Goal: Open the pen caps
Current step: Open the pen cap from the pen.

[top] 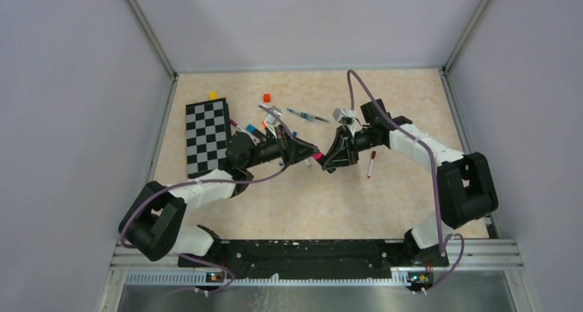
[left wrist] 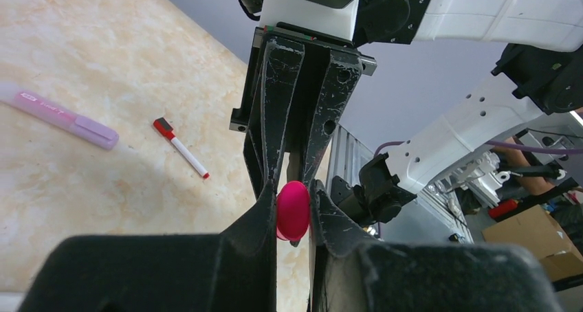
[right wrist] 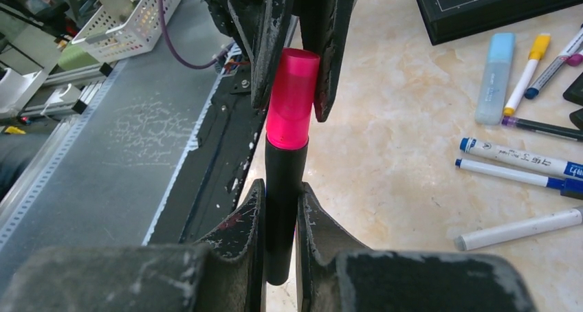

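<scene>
A black-barrelled pen (right wrist: 285, 188) with a bright pink cap (right wrist: 292, 99) hangs above the table between my two grippers. My right gripper (right wrist: 280, 195) is shut on the black barrel. My left gripper (left wrist: 293, 202) is shut on the pink cap (left wrist: 293, 210), seen end-on between its fingers. In the top view the two grippers meet tip to tip at the table's middle, left gripper (top: 311, 152) and right gripper (top: 330, 159), with a sliver of pink cap (top: 318, 158) showing between them. The cap sits on the barrel.
A checkerboard (top: 207, 136) lies at the back left. Several pens (right wrist: 512, 157) lie scattered beside it. A red-capped pen (top: 371, 164) lies right of the grippers, a pale purple pen (left wrist: 65, 116) nearby. An orange cube (top: 267, 97) and yellow cube (top: 212, 95) sit at the back.
</scene>
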### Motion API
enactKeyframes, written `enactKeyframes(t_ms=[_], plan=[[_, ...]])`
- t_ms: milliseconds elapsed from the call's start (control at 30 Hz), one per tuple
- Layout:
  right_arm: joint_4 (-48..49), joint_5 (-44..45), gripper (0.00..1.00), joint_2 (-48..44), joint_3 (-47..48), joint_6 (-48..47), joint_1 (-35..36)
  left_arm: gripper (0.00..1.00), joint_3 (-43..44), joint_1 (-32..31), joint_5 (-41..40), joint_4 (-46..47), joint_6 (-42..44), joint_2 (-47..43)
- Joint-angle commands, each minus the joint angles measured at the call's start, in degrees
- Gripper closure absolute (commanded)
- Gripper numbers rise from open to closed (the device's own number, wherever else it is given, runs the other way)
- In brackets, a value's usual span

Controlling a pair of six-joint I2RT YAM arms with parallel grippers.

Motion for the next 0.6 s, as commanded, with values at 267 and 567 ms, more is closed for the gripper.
enactKeyframes(t_ms=[267,567], plan=[[-8.5,4.4,1.00,4.1,-3.8,-1.1,0.6,1.00,6.2,12.2,-31.1,11.1,5.3,-15.5],[-7.0,16.9,1.00,1.0,-1.1,1.2,-2.9,1.00,5.7,12.4,-14.1,-12.7,7.3,-21.8]])
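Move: Already pinched by both hands in mid-air, the pen has its pink cap in the left fingers. From the left hand, the black pen body lies about 4 cm right, 2 cm back and 5 cm lower. From the right hand, which grips that body, the cap is roughly 3 cm left, 2 cm ahead and 5 cm up. On the table, from the right hand and some 15 cm below it, the white marker lies 10 cm ahead and 7 cm left, the red-capped marker 8 cm ahead and 14 cm right. Pulling the pink cap away from the black body, the left hand barely shifts at first, then springs about 19 cm up and 13 cm left, first forward and then partly back, swinging some 35 degrees counter-clockwise with its fingers tipping upward. The right hand keeps its grip on the body and recoils about 6 cm down and slightly back and right, tilting as it drops. ##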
